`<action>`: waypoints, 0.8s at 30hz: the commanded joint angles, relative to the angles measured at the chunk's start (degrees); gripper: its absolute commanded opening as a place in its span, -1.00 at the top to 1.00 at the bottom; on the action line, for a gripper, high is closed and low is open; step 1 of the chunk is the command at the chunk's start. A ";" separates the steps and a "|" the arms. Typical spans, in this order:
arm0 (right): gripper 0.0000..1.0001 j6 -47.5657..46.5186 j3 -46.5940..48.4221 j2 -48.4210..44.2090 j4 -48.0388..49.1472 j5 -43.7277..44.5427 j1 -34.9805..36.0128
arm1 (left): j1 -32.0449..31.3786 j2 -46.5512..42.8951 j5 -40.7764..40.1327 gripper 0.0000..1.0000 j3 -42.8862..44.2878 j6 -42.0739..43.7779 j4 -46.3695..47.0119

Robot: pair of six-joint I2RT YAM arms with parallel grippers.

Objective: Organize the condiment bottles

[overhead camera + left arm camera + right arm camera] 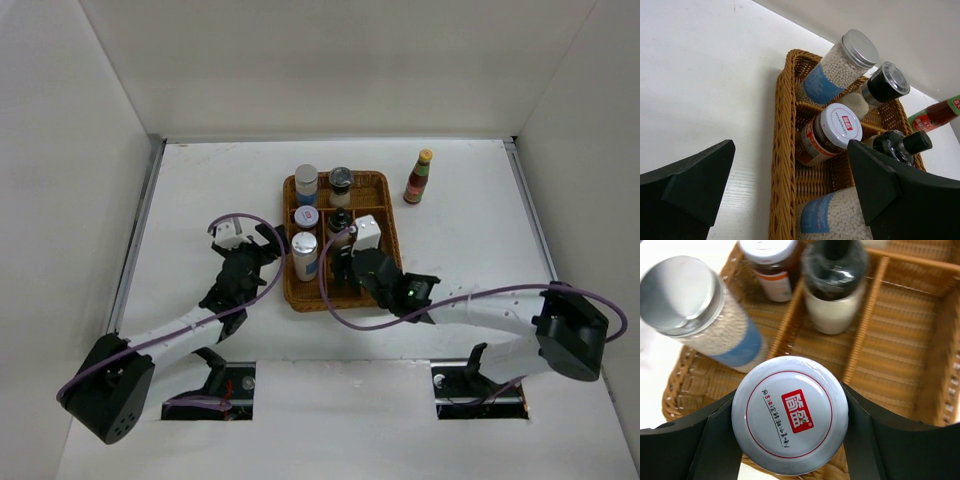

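The brown wicker tray [377, 187] holds a silver-capped white jar [306, 181], a grey-lidded shaker [341, 181], a red-and-white-lidded jar [307, 218], a black-capped bottle [340, 222] and a second silver-capped jar [304, 255]. The dark-red sauce bottle [419, 177] stands on the table right of the tray. My right gripper [342, 272] [790, 392] is shut on a white-lidded jar with a red logo [790, 415], above the tray's near half. My left gripper [268, 248] [790, 150] is open and just left of the tray's left wall beside the near silver-capped jar [835, 215].
The tray's right compartments [890, 355] show bare wicker. White walls enclose the table on the left, right and back. Two cut-outs in the table lie near the arm bases.
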 commanded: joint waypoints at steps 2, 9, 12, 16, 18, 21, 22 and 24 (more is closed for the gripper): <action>-0.14 -0.51 3.82 3.63 9.55 0.57 0.72 | 1.31 -1.04 -0.87 -0.96 -1.16 -1.00 2.93; -0.21 -2.71 3.20 13.14 13.34 0.92 0.81 | 5.35 -3.32 -2.54 -0.96 -3.89 -5.30 2.49; -0.57 -3.41 3.38 12.09 12.99 0.92 0.81 | 7.11 -4.63 -2.20 -0.96 -4.85 -7.06 1.88; -0.88 -4.38 3.90 4.46 8.78 0.93 -0.24 | 7.64 -5.17 -2.37 -0.96 -5.12 -7.50 1.52; -0.91 -4.90 4.34 0.07 4.92 0.49 -1.38 | 7.81 -5.43 -2.11 -0.96 -5.12 -7.50 1.52; -0.93 -4.73 4.00 -6.79 0.08 0.05 -5.32 | 7.81 -4.91 -2.11 -0.96 -5.12 -7.59 1.61; -0.94 -4.99 3.39 -8.81 -0.20 -0.21 -7.43 | 7.81 -4.64 -1.93 -0.96 -5.03 -7.68 1.52; -0.94 -5.43 3.46 -11.02 0.85 -0.57 -14.53 | 7.73 -4.38 -1.41 -0.96 -5.03 -7.94 1.78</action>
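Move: The right hand already holds the white-lidded jar over the basket's middle compartment; its resting spot there is about 8 cm below, 1 cm ahead and 2 cm to the left. The black-capped bottle in that compartment stands some 10 cm ahead and 2 cm left, and the tall silver-lidded jar about 3 cm ahead and 10 cm left, both roughly 7 cm lower. From the empty left hand, that spot is some 20 cm right, 5 cm back and 10 cm below. Sets the held jar down with the right hand, about 6 cm straight down with a slight shift left, into the near end of the middle compartment, behind the black-capped bottle; the fingers open and let go, and the hand climbs some 13 cm, swinging right and a little forward off the jar. Meanwhile the open left hand slides about 5 cm left, away from the basket, turning some 10 degrees counter-clockwise. ##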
